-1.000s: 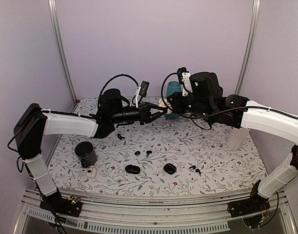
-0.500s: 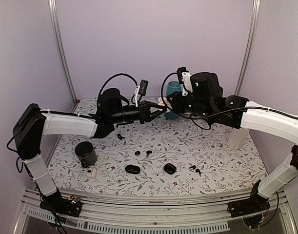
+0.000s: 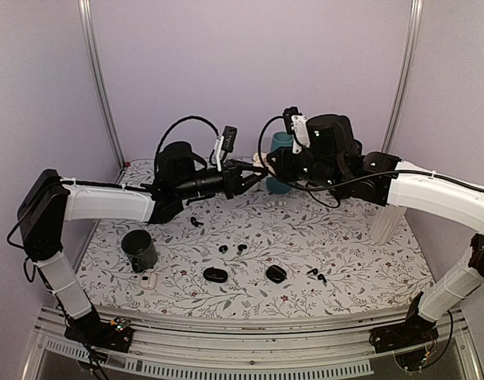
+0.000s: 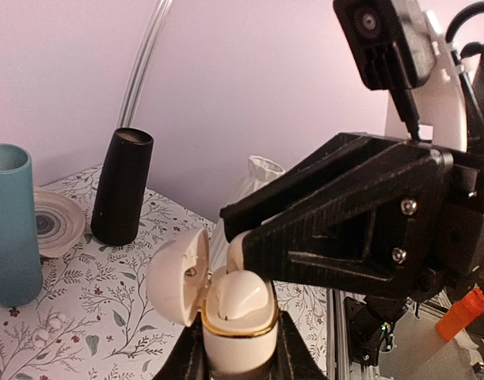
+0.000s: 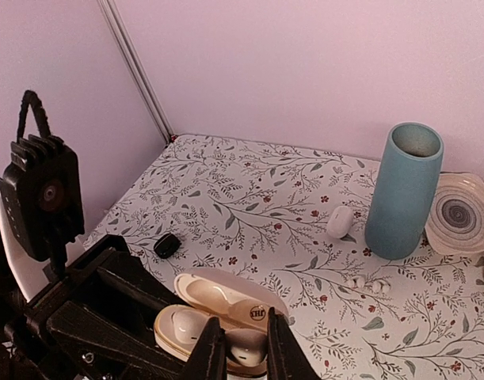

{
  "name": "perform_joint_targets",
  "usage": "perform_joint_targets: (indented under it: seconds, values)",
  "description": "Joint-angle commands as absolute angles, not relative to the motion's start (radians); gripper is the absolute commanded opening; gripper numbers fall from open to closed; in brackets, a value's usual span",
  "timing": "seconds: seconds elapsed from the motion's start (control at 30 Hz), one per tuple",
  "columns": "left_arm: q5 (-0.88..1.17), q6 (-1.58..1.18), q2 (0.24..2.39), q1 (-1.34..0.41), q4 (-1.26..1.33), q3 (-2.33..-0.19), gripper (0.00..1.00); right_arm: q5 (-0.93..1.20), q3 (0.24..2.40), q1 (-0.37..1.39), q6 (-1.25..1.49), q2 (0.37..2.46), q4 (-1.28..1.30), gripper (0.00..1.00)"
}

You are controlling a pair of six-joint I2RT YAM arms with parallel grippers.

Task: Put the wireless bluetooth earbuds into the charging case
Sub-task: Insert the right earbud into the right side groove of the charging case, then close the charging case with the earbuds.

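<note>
A cream charging case (image 4: 238,324) with a gold rim is held above the table, its lid (image 4: 177,273) hinged open, and my left gripper (image 4: 240,360) is shut on its base. One cream earbud (image 5: 186,324) sits in a socket. My right gripper (image 5: 240,350) comes from the opposite side, opening slightly around a second cream earbud (image 5: 245,345) that rests in the other socket. The two grippers meet at the back middle, left (image 3: 251,176) and right (image 3: 267,164). Tiny black earbuds (image 3: 223,248) (image 3: 242,248) (image 3: 311,271) lie loose on the floral table.
Two black pebble cases (image 3: 214,275) (image 3: 276,273) lie near the front, a third (image 5: 167,245) further back. A black cup (image 3: 139,249) stands left. A teal vase (image 5: 404,190), patterned dish (image 5: 459,214), white case (image 5: 340,222), white earbuds (image 5: 354,281) and black cylinder (image 4: 121,186) stand at the back.
Both grippers have shifted a little left, still meeting at the cream case. Nothing on the table has moved.
</note>
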State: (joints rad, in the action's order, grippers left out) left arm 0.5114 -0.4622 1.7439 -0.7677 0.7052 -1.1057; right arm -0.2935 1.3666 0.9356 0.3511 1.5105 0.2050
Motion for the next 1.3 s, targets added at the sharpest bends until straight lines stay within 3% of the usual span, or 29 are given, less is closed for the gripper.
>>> perform_joint_targets:
  seconds: [0.0,0.2,0.73,0.97,1.27]
  values:
    - [0.472,-0.411,1.688,-0.771,0.769,-1.106,0.0,-0.192,1.39,0.953,0.371,1.544,0.256,0.16]
    - [0.477,-0.384,1.683,-0.776,0.769,-1.102,0.0,-0.176,1.409,0.953,0.382,1.552,0.267,0.18]
    - [0.5,-0.349,1.654,-0.772,0.756,-1.067,0.0,-0.147,1.418,0.915,0.413,1.463,0.267,0.47]
    - [0.54,-0.32,1.626,-0.766,0.706,-1.071,0.0,0.008,1.329,0.835,0.416,1.36,0.154,0.58]
    - [0.652,-0.28,1.576,-0.765,0.667,-1.076,0.0,0.416,1.231,0.733,0.442,1.325,-0.07,0.71]
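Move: The right hand's fingertips are around the right earbud, already at the open charging case. The case's middle is about 2 cm to their left and 1 cm below. From that hand the teal vase stands some 17 cm ahead, 5 cm right and 21 cm lower; the white earbud pair lies about 12 cm ahead, 4 cm right and 29 cm down. The left hand grips the case, whose middle is roughly 2 cm to its right and 1 cm above, level with it front to back. The right hand's fingers let go of the earbud at its groove, spreading wide while the hand eases about 1.5 cm left and a little back. It then pulls off the case, to the right and up some 5 cm each way, rolling its left side up and turning counter-clockwise. The left hand keeps its grip on the case, lifting it about 4 cm and drawing it back 3 cm, mostly late on, and rolling it some 10 degrees, forward side up. ##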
